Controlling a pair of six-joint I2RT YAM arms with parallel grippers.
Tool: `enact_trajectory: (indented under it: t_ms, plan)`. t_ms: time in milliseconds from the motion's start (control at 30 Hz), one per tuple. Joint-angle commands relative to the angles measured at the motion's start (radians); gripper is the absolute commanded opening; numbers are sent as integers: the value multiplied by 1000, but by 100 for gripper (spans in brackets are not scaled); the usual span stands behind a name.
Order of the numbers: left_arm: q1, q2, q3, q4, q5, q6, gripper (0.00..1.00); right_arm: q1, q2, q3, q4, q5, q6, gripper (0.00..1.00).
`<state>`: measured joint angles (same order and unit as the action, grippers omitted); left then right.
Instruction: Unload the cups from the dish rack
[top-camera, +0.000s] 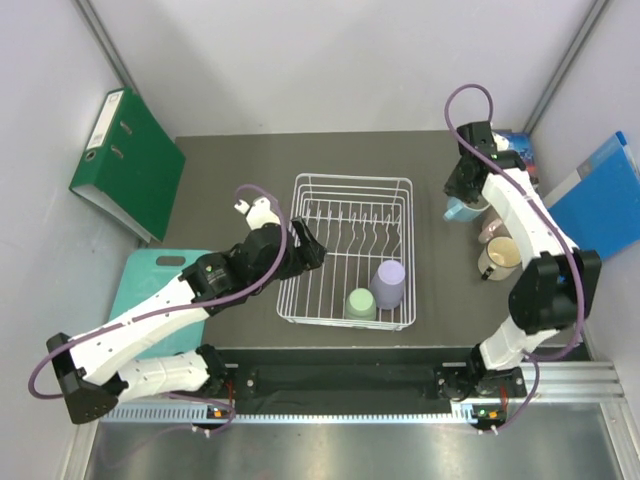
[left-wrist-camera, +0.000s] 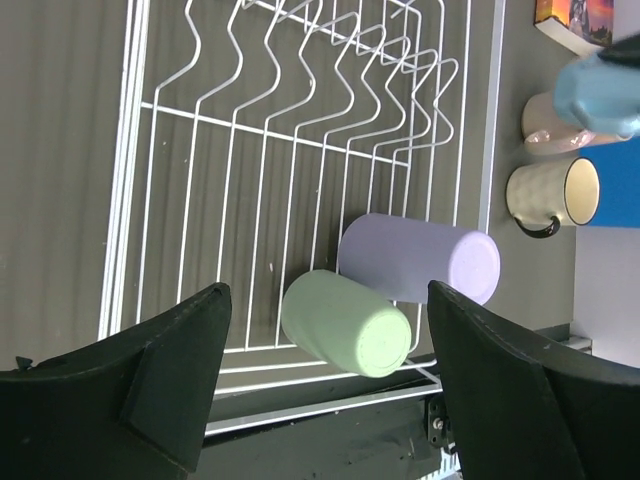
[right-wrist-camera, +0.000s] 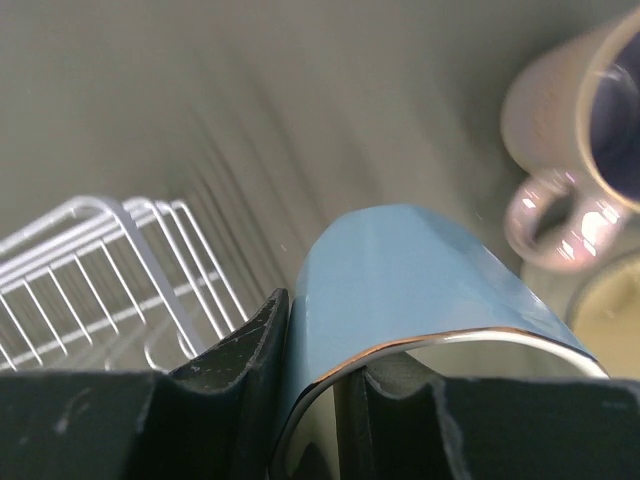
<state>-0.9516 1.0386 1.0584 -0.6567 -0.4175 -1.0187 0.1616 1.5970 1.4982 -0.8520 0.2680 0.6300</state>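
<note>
The white wire dish rack (top-camera: 297, 250) sits mid-table. A sage green cup (top-camera: 360, 303) and a lavender cup (top-camera: 388, 283) lie upside down in its near right corner. My left gripper (top-camera: 310, 248) hovers open over the rack's left side; its wrist view shows the green cup (left-wrist-camera: 345, 323) and lavender cup (left-wrist-camera: 418, 258) beyond the gripper (left-wrist-camera: 328, 295), untouched. My right gripper (top-camera: 466, 190) is shut on the rim of the light blue cup (right-wrist-camera: 420, 280), one finger inside and one outside, right of the rack. A pink cup (top-camera: 492, 230) and a cream cup (top-camera: 500, 258) stand on the table beside it.
A green binder (top-camera: 125, 165) leans at the back left, and a teal cutting board (top-camera: 150, 285) lies under my left arm. A blue folder (top-camera: 600, 195) stands against the right wall. A book (left-wrist-camera: 575, 20) lies behind the cups. A metal rail (top-camera: 350, 380) runs along the near edge.
</note>
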Motion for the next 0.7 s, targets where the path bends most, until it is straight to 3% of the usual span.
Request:
enact_trajectory:
  t_ms: [0, 400, 667]
  plan:
    - [2, -31, -17, -24, -20, -1, 83, -20, 122, 163, 99, -58, -21, 0]
    - [1, 0, -23, -58, -17, 6, 83, -69, 383, 384, 53, -23, -16, 0]
    - [1, 12, -24, -75, -38, -4, 83, -114, 468, 467, 1, -10, -23, 0]
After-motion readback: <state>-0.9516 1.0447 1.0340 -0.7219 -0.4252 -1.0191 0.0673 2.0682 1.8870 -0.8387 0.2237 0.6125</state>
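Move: In the right hand's grip is the blue cup; the bare counter meant for it seems to lie about 13 cm ahead, 6 cm right and 17 cm down. The pink mug stands some 4 cm ahead and 11 cm right, the cream mug 6 cm back and 10 cm right, both about 14 cm lower; the book is 25 cm ahead, 15 cm right. From the left hand, the green cup is about 4 cm back, 12 cm right, the purple cup 2 cm ahead, 19 cm right, both 17 cm below. Carrying the pinched blue cup outward past the pink mug's left side, the right hand reaches about 11 cm forward while sinking some 6 cm towards the counter, slowing and curving a little to the right late on; its fingers keep their hold and the wrist barely tips. The left hand, empty and open, eases down about 2.5 cm and slightly left by the rack. ##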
